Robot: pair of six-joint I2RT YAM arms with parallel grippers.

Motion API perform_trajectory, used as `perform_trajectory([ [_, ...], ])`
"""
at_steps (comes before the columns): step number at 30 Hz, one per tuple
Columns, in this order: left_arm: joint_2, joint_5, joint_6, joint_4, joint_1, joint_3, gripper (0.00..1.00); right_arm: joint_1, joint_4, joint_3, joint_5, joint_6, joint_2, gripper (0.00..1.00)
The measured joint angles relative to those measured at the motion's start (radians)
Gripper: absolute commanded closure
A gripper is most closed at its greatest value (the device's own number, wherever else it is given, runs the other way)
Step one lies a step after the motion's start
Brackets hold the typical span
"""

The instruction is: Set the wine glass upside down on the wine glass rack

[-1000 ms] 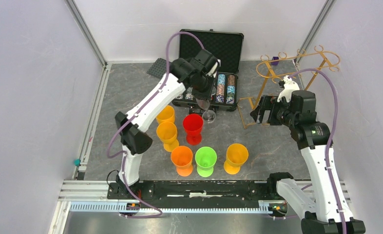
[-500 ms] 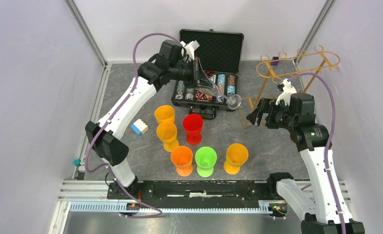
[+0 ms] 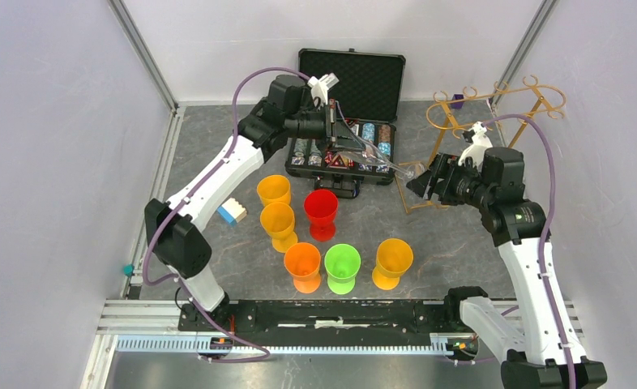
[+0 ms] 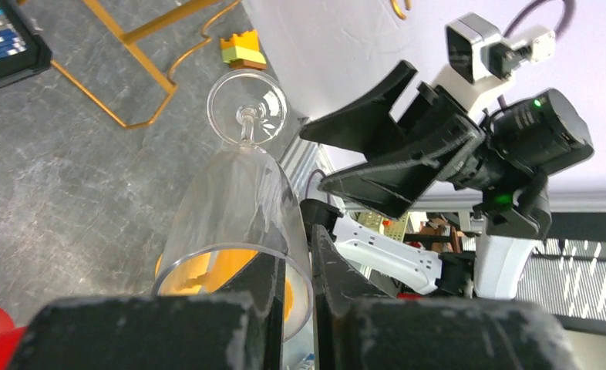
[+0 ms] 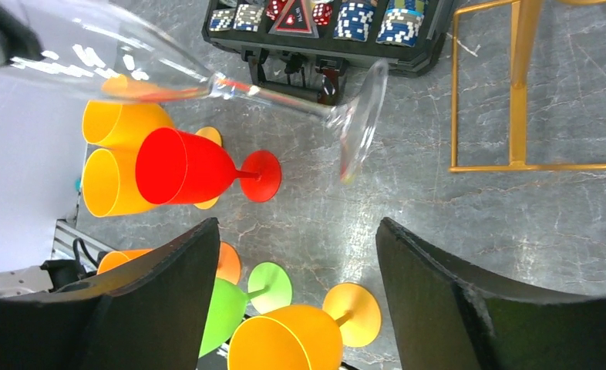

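Note:
The clear wine glass (image 3: 374, 154) hangs nearly level in the air over the front of the chip case. My left gripper (image 3: 335, 130) is shut on its rim, one finger inside the bowl (image 4: 230, 200) and one outside. The foot (image 5: 359, 116) points at my right gripper (image 3: 429, 185), which is open just short of it with nothing between its fingers (image 5: 439, 285). The gold wire wine glass rack (image 3: 438, 147) stands at the back right, behind the right gripper. Its rectangular base (image 5: 516, 100) lies on the grey floor.
An open black case of poker chips (image 3: 349, 154) sits at the back centre. Several coloured plastic goblets stand in the middle, among them red (image 3: 321, 211), green (image 3: 341, 266) and orange (image 3: 393, 261). A small toy brick (image 3: 232, 211) lies left of them. Walls close both sides.
The left arm has lifted the wine glass higher and tipped it onto its side, foot toward the right gripper. The right gripper has shifted slightly toward it.

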State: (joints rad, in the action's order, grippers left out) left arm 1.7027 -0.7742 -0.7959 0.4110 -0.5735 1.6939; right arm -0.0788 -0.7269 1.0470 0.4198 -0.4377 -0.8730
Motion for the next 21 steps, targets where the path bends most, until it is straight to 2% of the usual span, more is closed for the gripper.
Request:
perform_trajectory([
  [2, -0.017, -0.018, -0.008, -0.025, 0.0, -0.019, 0.98, 0.0, 0.0, 0.007, -0.012, -0.007, -0.007, 0.27],
  [13, -0.067, -0.08, -0.053, -0.156, 0.0, -0.08, 0.98, 0.003, 0.033, 0.026, -0.035, -0.023, -0.035, 0.49],
  [21, -0.067, -0.098, -0.074, -0.19, 0.003, -0.1, 0.98, 0.011, 0.068, 0.027, -0.04, -0.034, -0.037, 0.8],
])
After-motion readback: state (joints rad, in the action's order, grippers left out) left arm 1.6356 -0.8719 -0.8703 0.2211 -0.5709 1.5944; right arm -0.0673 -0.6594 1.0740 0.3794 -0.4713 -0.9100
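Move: The wine glass's foot lies about 6 cm ahead of the open right fingers, 1 cm to their left and 3 cm lower; the left hand holds the bowl end, the foot some 18 cm to its right, 2 cm back and 7 cm below. From the right hand, the rack stands roughly 16 cm ahead and 15 cm right, 10 cm down; the poker case 22 cm ahead and 20 cm left, 24 cm down; the red glass level with it, 25 cm left, 19 cm down. The wine glass, still pinched at its bowl by the left fingers, is raised and drawn back about 2 cm each, its foot end tipping up some 5 degrees before the left hand settles. To meet it the right hand edges about 2 cm forward and a little up, its wide-open fingers closing to under a third around the foot's rim; firm contact can't be seen. ##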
